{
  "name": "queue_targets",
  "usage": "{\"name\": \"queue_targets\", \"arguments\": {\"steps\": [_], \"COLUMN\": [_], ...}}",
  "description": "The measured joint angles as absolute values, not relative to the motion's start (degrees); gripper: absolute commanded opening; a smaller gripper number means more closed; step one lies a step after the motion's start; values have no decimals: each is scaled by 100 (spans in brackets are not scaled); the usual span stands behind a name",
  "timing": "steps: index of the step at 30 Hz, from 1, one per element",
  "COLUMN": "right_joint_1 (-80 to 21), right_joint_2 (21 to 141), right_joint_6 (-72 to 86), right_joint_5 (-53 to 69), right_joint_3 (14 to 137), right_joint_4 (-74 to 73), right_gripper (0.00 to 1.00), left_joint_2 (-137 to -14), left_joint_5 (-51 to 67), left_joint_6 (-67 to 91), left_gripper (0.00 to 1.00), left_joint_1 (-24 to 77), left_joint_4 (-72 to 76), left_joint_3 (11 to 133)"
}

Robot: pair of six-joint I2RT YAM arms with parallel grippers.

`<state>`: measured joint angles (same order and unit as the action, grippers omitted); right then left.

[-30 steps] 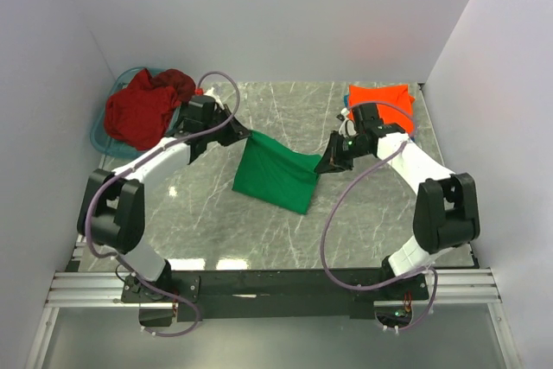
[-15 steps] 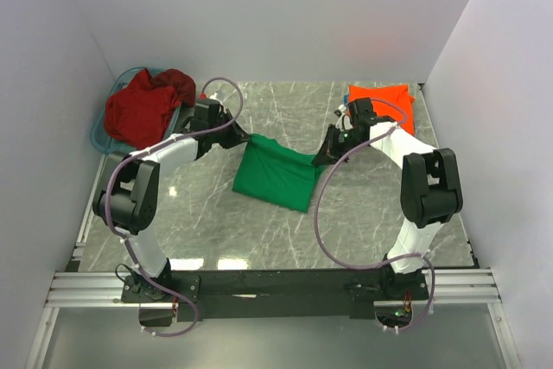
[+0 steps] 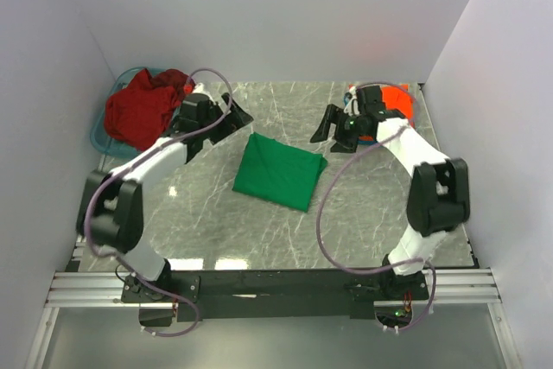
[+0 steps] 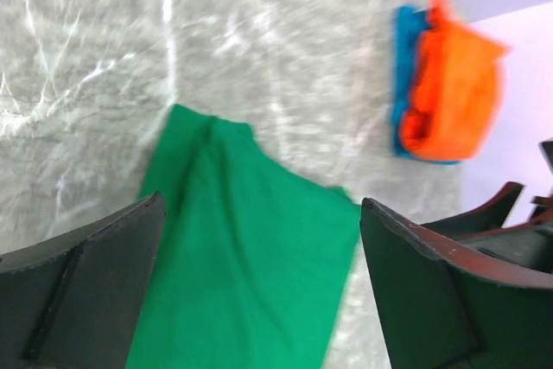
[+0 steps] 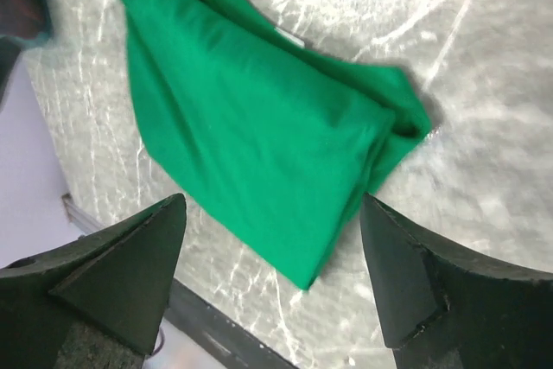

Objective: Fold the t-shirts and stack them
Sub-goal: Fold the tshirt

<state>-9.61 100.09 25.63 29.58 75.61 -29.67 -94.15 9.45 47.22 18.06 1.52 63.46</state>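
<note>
The green t-shirt (image 3: 278,170) lies folded in a flat rectangle on the marble table, free of both grippers. My left gripper (image 3: 240,115) hovers open just beyond its far left corner, and in the left wrist view the green t-shirt (image 4: 242,257) shows between the wide open fingers of that left gripper (image 4: 261,205). My right gripper (image 3: 321,127) is open off the far right corner, above the green t-shirt (image 5: 259,127). The dark red t-shirt (image 3: 143,110) is heaped at the far left. The orange t-shirt (image 4: 454,84) rests on the blue one (image 4: 404,58).
A light blue basket (image 3: 99,136) at the far left holds the red heap. The right arm hides most of the orange t-shirt (image 3: 397,97) at the far right. White walls close in three sides. A black rail (image 3: 276,283) runs along the near edge.
Both grippers have opened and let go of the green t-shirt's far corners, then drawn back from it. The shirt's lifted edge has dropped flat onto the table.
</note>
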Motion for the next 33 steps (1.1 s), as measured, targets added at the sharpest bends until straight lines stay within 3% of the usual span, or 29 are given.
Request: {"name": "queue_targets", "arguments": {"steps": [9,17,24,33], "right_joint_1": [-998,-1076,-1822,-2532], "right_joint_2": [7585,6954,7129,8774], "right_joint_6": [2818,3127,3170,3345], "right_joint_5": [1957,1699,1111,480], "right_joint_3": [6007,4912,4790,5371], "right_joint_4": [-2792,-2547,-2320,-2185], "right_gripper": [90,91,91,84], "left_joint_2": [-6858,-4587,-3793,-3848], "left_joint_5": [526,-567,-1059,-1122], "left_joint_6": [4733,5035,5196,5188], "left_gripper": [99,100,99,100], "left_joint_1": [1806,1774,1765,1765], "left_joint_4": [-344,-1389,-2274,-2851], "left_joint_3": [5382,4235,3948,3857]}}
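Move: The right hand, empty and open, has the green t-shirt's middle about 12 cm to its left, 4 cm back and some 13 cm below. From that hand the orange-topped folded stack stands roughly 17 cm ahead and 18 cm to the right. For the left hand, also open, the shirt's middle is about 11 cm to the right, 10 cm back and 16 cm down. Backward and up at first, the right hand draws some 10 cm back beside the shirt, then swings left and sinks over its right edge, ending about 6 cm lower, open fingers tipping steeper. The left rises about 9 cm and retreats 18 cm back and 12 cm left, away from the shirt, partly sinking again while turning 20 degrees counter-clockwise, still open. ##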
